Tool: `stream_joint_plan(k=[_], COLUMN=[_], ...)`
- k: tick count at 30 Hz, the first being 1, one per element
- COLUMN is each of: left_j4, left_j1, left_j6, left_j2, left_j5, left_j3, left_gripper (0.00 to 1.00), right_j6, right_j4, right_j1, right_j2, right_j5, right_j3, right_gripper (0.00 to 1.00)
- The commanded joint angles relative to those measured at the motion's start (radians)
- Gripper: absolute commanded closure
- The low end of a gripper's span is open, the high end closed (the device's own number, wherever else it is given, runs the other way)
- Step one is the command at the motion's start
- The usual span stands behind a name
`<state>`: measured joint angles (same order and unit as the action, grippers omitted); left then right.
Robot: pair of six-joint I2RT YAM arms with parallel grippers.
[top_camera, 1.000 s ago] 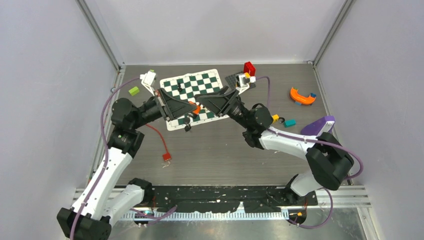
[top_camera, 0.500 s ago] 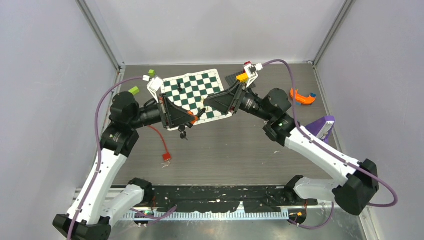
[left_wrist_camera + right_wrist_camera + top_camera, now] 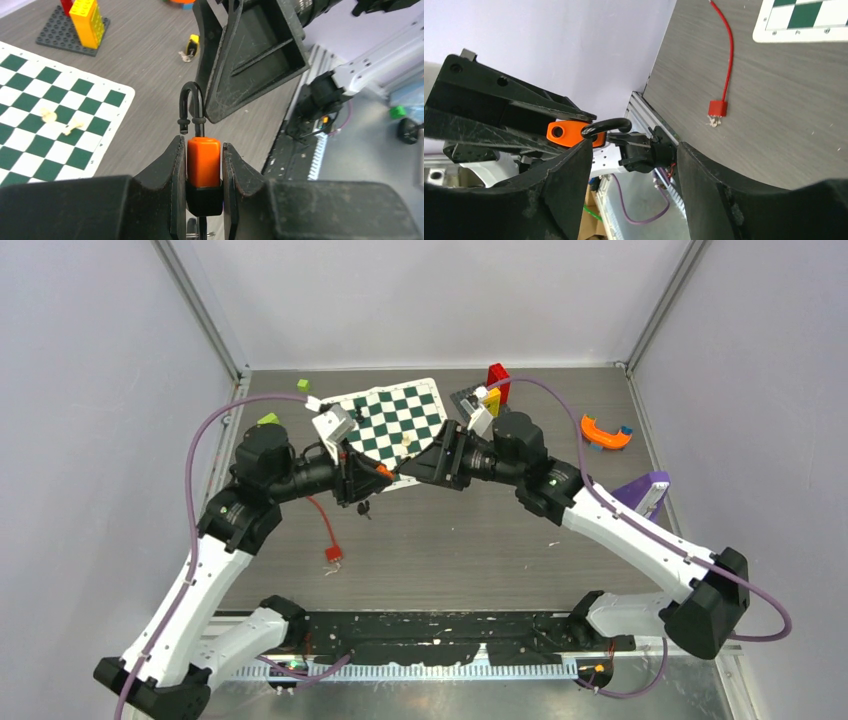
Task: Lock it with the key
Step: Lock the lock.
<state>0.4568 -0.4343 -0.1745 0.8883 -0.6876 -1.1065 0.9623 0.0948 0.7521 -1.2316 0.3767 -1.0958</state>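
An orange padlock (image 3: pixel 203 161) with a black base sits clamped between the fingers of my left gripper (image 3: pixel 202 155), held above the table. Its black shackle (image 3: pixel 192 102) sticks out past the fingertips. A small dark key (image 3: pixel 365 507) dangles under the lock. My right gripper (image 3: pixel 634 147) faces the left one tip to tip and is open, with nothing between its fingers. The shackle (image 3: pixel 606 126) lies just beyond its left fingertip, with the padlock (image 3: pixel 569 134) behind. In the top view the two grippers meet at the chessboard's near edge, left gripper (image 3: pixel 372 472) and right gripper (image 3: pixel 415 468).
A green-and-white chessboard mat (image 3: pixel 390 425) lies behind the grippers with small pale pieces (image 3: pixel 404 440) on it. A red cable (image 3: pixel 325 530) lies near the left arm. Stacked bricks on a dark baseplate (image 3: pixel 490 390), an orange curved piece (image 3: pixel 604 432) and a purple object (image 3: pixel 640 490) are at the right.
The right arm has lowered and stretched out, bringing its gripper in from the right against the lock's shackle, jaws slightly narrower. The left gripper has carried the lock a little down.
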Motion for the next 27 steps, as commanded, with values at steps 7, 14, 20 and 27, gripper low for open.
stream_joint_plan(k=[7, 14, 20, 27], left_j4=[-0.015, -0.034, -0.033, -0.043], left_j1=[-0.078, -0.083, -0.084, -0.087], left_j6=[0.214, 0.223, 0.228, 0.211], left_j2=[0.036, 0.014, 0.003, -0.012], left_j5=[0.171, 0.158, 0.145, 0.125], left_j3=[-0.038, -0.013, 0.000, 0.018], left_gripper=[1.00, 1.00, 1.00, 1.00], right_j6=[0.240, 0.288, 0.327, 0.355], right_j4=[-0.120, -0.129, -0.129, -0.180], right_j1=[0.003, -0.002, -0.002, -0.002], right_j2=[-0.018, -0.052, -0.115, -0.141], right_j5=[-0.029, 0.004, 0.064, 0.087], right_j3=[-0.011, 0.000, -0.033, -0.035], right_gripper=[0.30, 0.36, 0.46, 0.75])
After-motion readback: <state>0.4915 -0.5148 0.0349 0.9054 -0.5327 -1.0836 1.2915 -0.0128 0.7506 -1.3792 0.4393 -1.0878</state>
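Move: The shackle of the lock stands about 4 cm to the left of my open right hand, nearly level ahead and about 1 cm above it. The orange lock body, still gripped by my left hand, is some 7 cm to the right hand's left, 1 cm back and 2 cm higher. The chessboard's middle lies roughly 20 cm ahead, 4 cm left and 28 cm below. From my left hand the shackle is 4 cm right, 2 cm ahead and 1 cm below. I bring my right fingers about 3 cm left onto the shackle, sinking some 2.5 cm late on, rolling about 20 degrees, and closing from wide to roughly half that gap around it. My left hand keeps its grip on the orange body, easing down 2.5 cm and forward nearly 2 cm early with a slight tilt, then mostly holds it there. ##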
